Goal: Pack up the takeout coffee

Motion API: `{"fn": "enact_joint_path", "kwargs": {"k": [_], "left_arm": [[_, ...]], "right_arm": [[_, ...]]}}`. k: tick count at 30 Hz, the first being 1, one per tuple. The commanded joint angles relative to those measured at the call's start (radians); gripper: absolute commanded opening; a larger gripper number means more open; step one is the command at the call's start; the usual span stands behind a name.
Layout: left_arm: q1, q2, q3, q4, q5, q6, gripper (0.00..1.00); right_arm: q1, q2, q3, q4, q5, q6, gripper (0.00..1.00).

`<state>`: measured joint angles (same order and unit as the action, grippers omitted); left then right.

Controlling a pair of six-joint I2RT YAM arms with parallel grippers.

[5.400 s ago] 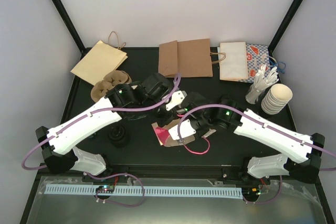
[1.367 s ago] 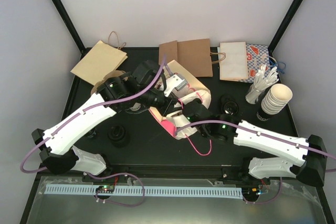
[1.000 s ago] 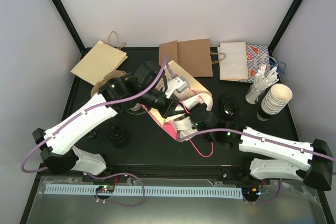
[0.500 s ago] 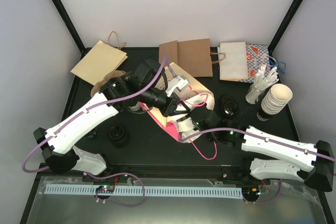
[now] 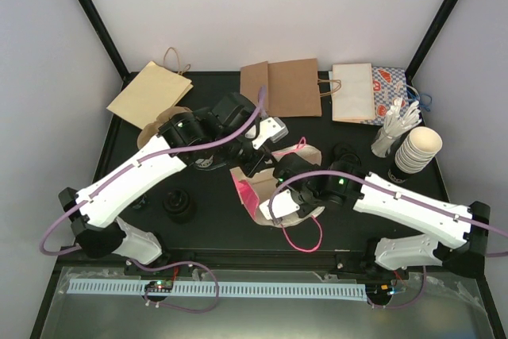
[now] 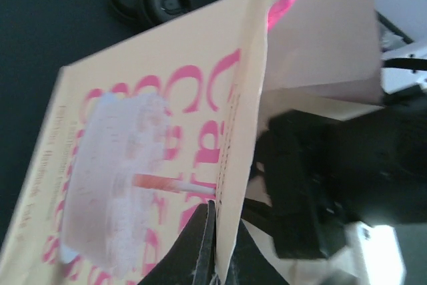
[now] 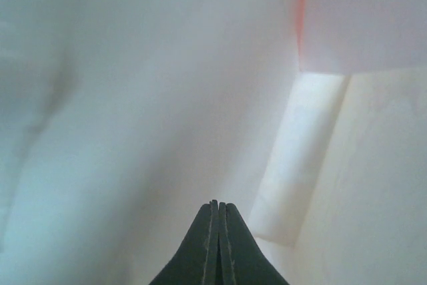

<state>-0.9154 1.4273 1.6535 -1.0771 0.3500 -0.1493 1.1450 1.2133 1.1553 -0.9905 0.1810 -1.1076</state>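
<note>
A cream paper bag [image 5: 248, 192] with pink print and pink cord handles [image 5: 303, 234] stands upright mid-table. My left gripper [image 5: 259, 166] is shut on the edge of the bag's mouth; in the left wrist view its jaws [image 6: 217, 231] pinch the printed bag wall [image 6: 153, 138]. My right gripper [image 7: 218, 206] is shut with nothing in it. It sits inside the bag, with pale paper all around it. The takeout coffee shows only as a bit of white with dark print [image 5: 206, 163] under my left arm.
Flat brown bags [image 5: 151, 93] [image 5: 282, 89], a white bag [image 5: 353, 93] and a red-patterned bag [image 5: 394, 83] lie along the back. A tub of white cutlery [image 5: 394, 126] and a stack of cream cups [image 5: 418, 148] lie at right. Black lids [image 5: 178, 206] [image 5: 346, 156] and a pulp carrier [image 5: 157, 131] lie nearby.
The bag has sunk lower and its mouth has narrowed. My right gripper has pushed further down into the bag. My left gripper has kept its hold on the edge and risen slightly.
</note>
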Motion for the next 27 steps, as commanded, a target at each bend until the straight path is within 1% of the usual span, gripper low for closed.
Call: {"fn": "enact_joint_path", "kwargs": {"k": [1, 3, 8, 14, 16, 19, 23, 27], "left_arm": [[-0.002, 0.024, 0.081, 0.005, -0.135, 0.074, 0.02], [-0.002, 0.031, 0.09, 0.008, -0.144, 0.081, 0.02], [-0.002, 0.034, 0.098, 0.021, -0.158, 0.094, 0.02], [-0.002, 0.036, 0.075, 0.023, -0.175, 0.121, 0.02], [-0.002, 0.036, 0.06, 0.022, -0.19, 0.127, 0.01], [-0.002, 0.039, 0.045, 0.011, -0.233, 0.131, 0.02], [-0.002, 0.036, 0.027, 0.008, -0.319, 0.108, 0.02], [-0.002, 0.027, -0.003, 0.03, -0.315, 0.111, 0.02]], "right_arm": [[0.015, 0.031, 0.078, -0.229, -0.202, 0.113, 0.01], [0.018, 0.051, 0.101, -0.278, -0.246, 0.137, 0.01], [0.025, 0.084, 0.139, -0.337, -0.359, 0.178, 0.01], [0.029, 0.1, 0.174, -0.361, -0.355, 0.216, 0.01], [0.03, 0.095, 0.192, -0.373, -0.382, 0.217, 0.01], [0.032, 0.079, 0.218, -0.382, -0.422, 0.223, 0.01], [0.048, 0.083, 0.239, -0.419, -0.423, 0.234, 0.01], [0.052, 0.087, 0.264, -0.432, -0.444, 0.236, 0.01]]}}
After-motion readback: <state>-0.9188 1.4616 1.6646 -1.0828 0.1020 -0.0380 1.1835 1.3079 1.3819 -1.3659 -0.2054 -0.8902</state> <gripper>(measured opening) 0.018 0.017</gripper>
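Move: The right hand is down inside the open cookie bag with shut fingers; the bag's near wall lies about 8 cm back from it, neither left nor right, at its height. The black lids lie some 18 cm to its right, 6 cm ahead and 18 cm below; the flat brown bag some 26 cm ahead and 19 cm below, straight out. From the left hand, pinching the rim, the cookie bag's middle is 6 cm to the right, 3 cm back and 14 cm lower. Back towards the base sweeps the right hand, about 8.5 cm inside the cookie bag, fast at first, then slower and rising slightly; its shut fingers tip back by some 30 degrees until they point almost straight down beside the near wall, to spread the mouth. The left hand keeps its pinch on the rim and draws it about 4 cm forward, then also a little left and down, tilting slightly. ##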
